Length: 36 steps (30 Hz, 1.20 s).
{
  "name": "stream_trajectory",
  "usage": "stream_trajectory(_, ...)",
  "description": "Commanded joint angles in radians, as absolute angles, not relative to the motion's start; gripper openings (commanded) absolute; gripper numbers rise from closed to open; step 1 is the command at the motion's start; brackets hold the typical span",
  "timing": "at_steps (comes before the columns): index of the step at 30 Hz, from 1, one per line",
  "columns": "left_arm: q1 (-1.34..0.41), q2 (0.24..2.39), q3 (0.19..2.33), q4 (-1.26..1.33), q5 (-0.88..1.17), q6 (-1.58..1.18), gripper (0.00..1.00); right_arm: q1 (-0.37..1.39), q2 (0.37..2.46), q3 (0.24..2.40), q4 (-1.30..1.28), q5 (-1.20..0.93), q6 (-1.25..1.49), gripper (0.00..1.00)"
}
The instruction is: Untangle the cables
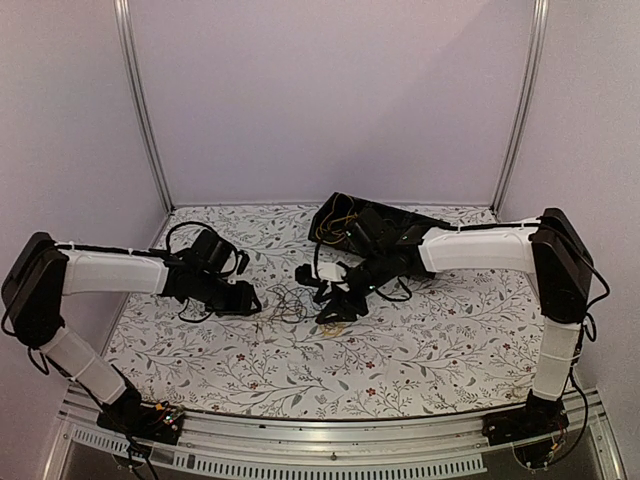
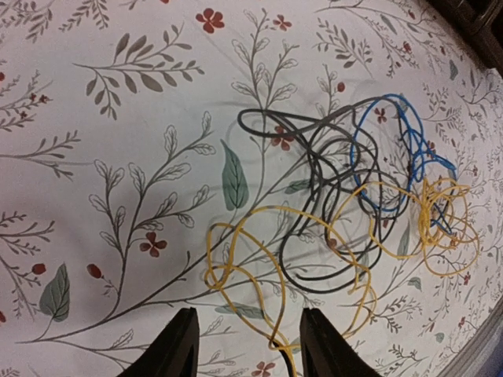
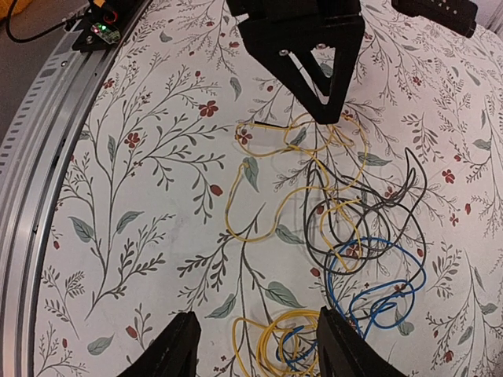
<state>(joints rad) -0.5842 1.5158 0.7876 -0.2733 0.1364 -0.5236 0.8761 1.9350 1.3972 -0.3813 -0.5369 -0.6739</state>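
Observation:
The cables (image 1: 290,302) lie in one loose tangle on the floral cloth between my two grippers. In the left wrist view a yellow-orange loop (image 2: 244,259) lies nearest, then black loops (image 2: 314,196), a blue loop (image 2: 393,157) and a small yellow coil (image 2: 444,220). My left gripper (image 2: 251,349) is open just above the cloth, with a yellow strand running between its fingers. My right gripper (image 3: 259,349) is open over the yellow and blue coil (image 3: 287,345), holding nothing. The blue (image 3: 377,283), black (image 3: 354,220) and yellow (image 3: 267,181) loops lie beyond it, and the left gripper (image 3: 318,94) stands at their far end.
A black tray (image 1: 385,215) with more dark items and a yellowish wire sits at the back, behind the right arm. The metal rail (image 3: 47,118) and a small board with a green light (image 3: 102,27) mark the table's near edge. Purple walls enclose the table.

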Motion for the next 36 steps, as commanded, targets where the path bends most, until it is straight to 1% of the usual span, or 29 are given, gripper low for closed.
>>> stream_trajectory(1, -0.58, 1.571, 0.81, -0.242, 0.096, -0.541, 0.48, 0.876, 1.957, 1.414, -0.396, -0.542, -0.667, 0.55)
stream_trajectory(5, -0.579, 1.618, 0.813, -0.213, 0.087, -0.509, 0.5, 0.876, 1.958, 1.402, -0.392, -0.538, -0.658, 0.55)
stream_trajectory(8, -0.578, 1.655, 0.83, -0.196, 0.086, -0.484, 0.49, 0.876, 1.963, 1.4, -0.389, -0.54, -0.656, 0.56)
stream_trajectory(13, -0.577, 1.678, 0.845, -0.154, 0.06, -0.445, 0.43, 0.876, 1.973, 1.409, -0.387, -0.552, -0.649, 0.56)
stream_trajectory(15, -0.574, 1.692, 0.855, -0.148, 0.051, -0.426, 0.31, 0.877, 1.981, 1.415, -0.389, -0.558, -0.645, 0.56)
stream_trajectory(18, -0.572, 1.691, 0.892, -0.191, 0.048, -0.405, 0.1, 0.876, 1.991, 1.428, -0.39, -0.568, -0.638, 0.56)
stream_trajectory(20, -0.574, 1.648, 0.911, -0.219, 0.047, -0.377, 0.0, 0.876, 1.993, 1.444, -0.381, -0.561, -0.626, 0.58)
stream_trajectory(25, -0.582, 1.446, 0.928, -0.225, 0.136, -0.274, 0.0, 0.876, 1.968, 1.486, -0.299, -0.505, -0.599, 0.72)
stream_trajectory(28, -0.586, 1.357, 0.961, -0.25, 0.171, -0.234, 0.0, 0.875, 1.979, 1.582, -0.296, -0.471, -0.553, 0.75)
stream_trajectory(31, -0.588, 1.318, 1.007, -0.292, 0.181, -0.215, 0.0, 0.868, 1.997, 1.665, -0.3, -0.45, -0.491, 0.76)
stream_trajectory(36, -0.597, 1.296, 1.074, -0.313, 0.214, -0.21, 0.0, 0.852, 2.003, 1.755, -0.296, -0.499, -0.394, 0.81)
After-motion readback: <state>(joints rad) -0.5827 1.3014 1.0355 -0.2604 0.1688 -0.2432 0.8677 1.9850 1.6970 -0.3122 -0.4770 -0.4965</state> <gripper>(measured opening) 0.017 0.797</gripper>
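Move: The loose yellow cable has its middle about 3 cm ahead of the left hand, 3 cm to its right and 4 below, with a stretch of it almost under the fingers. The black cable overlaps it, some 8 cm right and 4 ahead of that hand; the blue one lies 13 right, 4 ahead; the coiled yellow cable 16 right, 1 back. From the right hand the loose cable is about 7 ahead, 12 left and 10 below. The loose yellow cable is pinched by the left fingers, which dip about 3.5 cm, edge forward and shut on it, then pull it steeply up some 22 cm, the hand tipping about 30 degrees so the fingers swing outward. The empty right hand sinks slightly, then rises about 12 cm while going forward and left towards the raised cable, its fingers opening wider. ##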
